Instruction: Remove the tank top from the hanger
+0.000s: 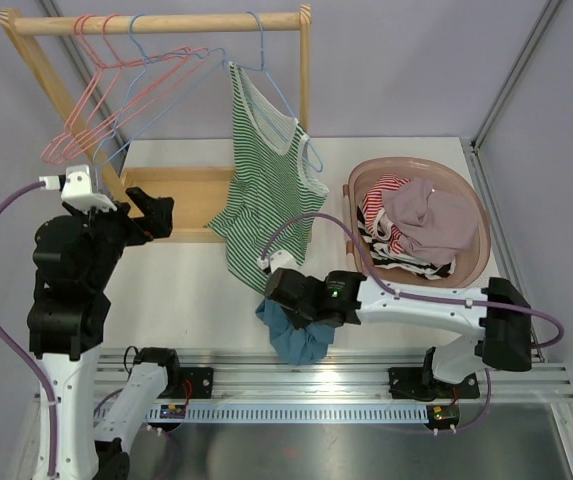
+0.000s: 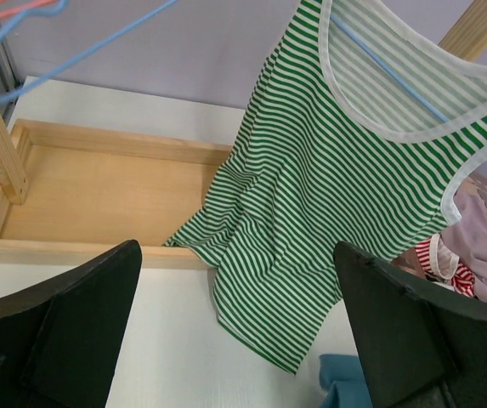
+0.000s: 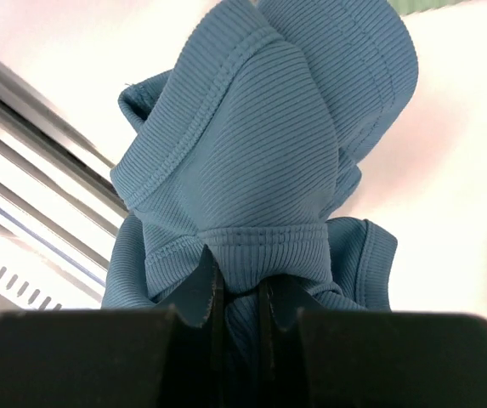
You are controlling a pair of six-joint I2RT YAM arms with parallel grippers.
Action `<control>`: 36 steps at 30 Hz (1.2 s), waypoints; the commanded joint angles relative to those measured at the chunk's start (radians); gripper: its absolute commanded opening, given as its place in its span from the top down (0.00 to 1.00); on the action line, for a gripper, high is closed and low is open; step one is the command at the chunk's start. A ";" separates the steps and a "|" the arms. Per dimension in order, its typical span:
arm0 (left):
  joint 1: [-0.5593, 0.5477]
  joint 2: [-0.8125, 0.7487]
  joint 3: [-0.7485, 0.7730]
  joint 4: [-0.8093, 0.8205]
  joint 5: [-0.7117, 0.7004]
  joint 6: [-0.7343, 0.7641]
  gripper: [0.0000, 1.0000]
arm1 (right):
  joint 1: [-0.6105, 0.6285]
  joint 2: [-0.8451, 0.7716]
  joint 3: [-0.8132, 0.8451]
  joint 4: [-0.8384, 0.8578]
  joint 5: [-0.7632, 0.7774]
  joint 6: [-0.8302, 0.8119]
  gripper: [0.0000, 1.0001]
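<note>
The green-and-white striped tank top (image 1: 266,170) hangs on a blue wire hanger (image 1: 276,95) from the wooden rail, and its hem drapes onto the table. In the left wrist view the tank top (image 2: 328,195) fills the upper right, with the hanger (image 2: 396,81) showing through its neckline. My left gripper (image 1: 151,215) is open, to the left of the top and apart from it; its gap (image 2: 236,255) holds nothing. My right gripper (image 1: 288,305) sits low near the table's front edge. It (image 3: 239,289) is shut on a bunched blue ribbed garment (image 3: 260,153).
A pink basket (image 1: 476,215) of mixed clothes stands at the right. The wooden rack (image 1: 156,22) carries pink hangers (image 1: 106,100) and a second blue one on its left, above its tray-like base (image 1: 186,190). A metal rail (image 1: 346,375) runs along the near edge.
</note>
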 commanded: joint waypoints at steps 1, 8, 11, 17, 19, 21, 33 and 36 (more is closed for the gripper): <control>0.003 -0.092 -0.107 0.181 -0.004 -0.034 0.01 | 0.008 -0.100 0.082 -0.127 0.155 -0.007 1.00; -0.019 -0.106 -0.204 0.184 -0.031 -0.023 0.01 | -0.074 -0.235 0.212 -0.365 0.394 0.024 1.00; -0.020 -0.103 -0.219 0.204 -0.025 -0.038 0.01 | -0.211 -0.306 0.234 -0.408 0.424 -0.008 1.00; -0.020 -0.082 -0.192 0.199 0.022 -0.095 0.01 | -0.542 -0.355 0.251 -0.344 0.383 -0.134 1.00; -0.020 -0.115 -0.201 0.253 0.068 -0.126 0.01 | -0.664 -0.338 0.245 -0.289 0.353 -0.160 1.00; -0.020 -0.131 -0.206 0.293 0.140 -0.132 0.01 | -0.737 -0.298 0.234 -0.235 0.286 -0.194 1.00; -0.022 -0.077 -0.187 0.394 0.332 -0.235 0.01 | -0.856 -0.198 0.254 -0.169 0.260 -0.205 0.00; -0.022 -0.007 -0.128 0.400 0.354 -0.285 0.01 | -0.856 -0.247 0.255 -0.177 0.246 -0.192 0.00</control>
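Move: The right hand grips the blue tank top; the middle of the pink tub, which holds the other clothes, lies about 21 cm ahead, 28 cm to its right and 9 cm lower, while the striped tank top hangs roughly 20 cm ahead, 4 cm left and 15 cm higher. From the empty left hand that striped top is some 15 cm ahead, 18 cm right and 12 cm below; empty hangers dangle about 13 cm ahead, 6 cm left and 8 cm above, and the rack's base lies 20 cm ahead, 4 cm left, 38 cm down. Keeping its grip, the right hand swings the blue tank top up and across to the tub, about 27 cm right and 20 cm forward, turning some 50 degrees clockwise with its fingers tipping up toward forward, then dips a few centimetres and opens wide to let go over the clothes. The open left hand sinks about 4 cm, then climbs back while easing some 5 cm right and turning clockwise towards the striped tank top, touching nothing at the end. ##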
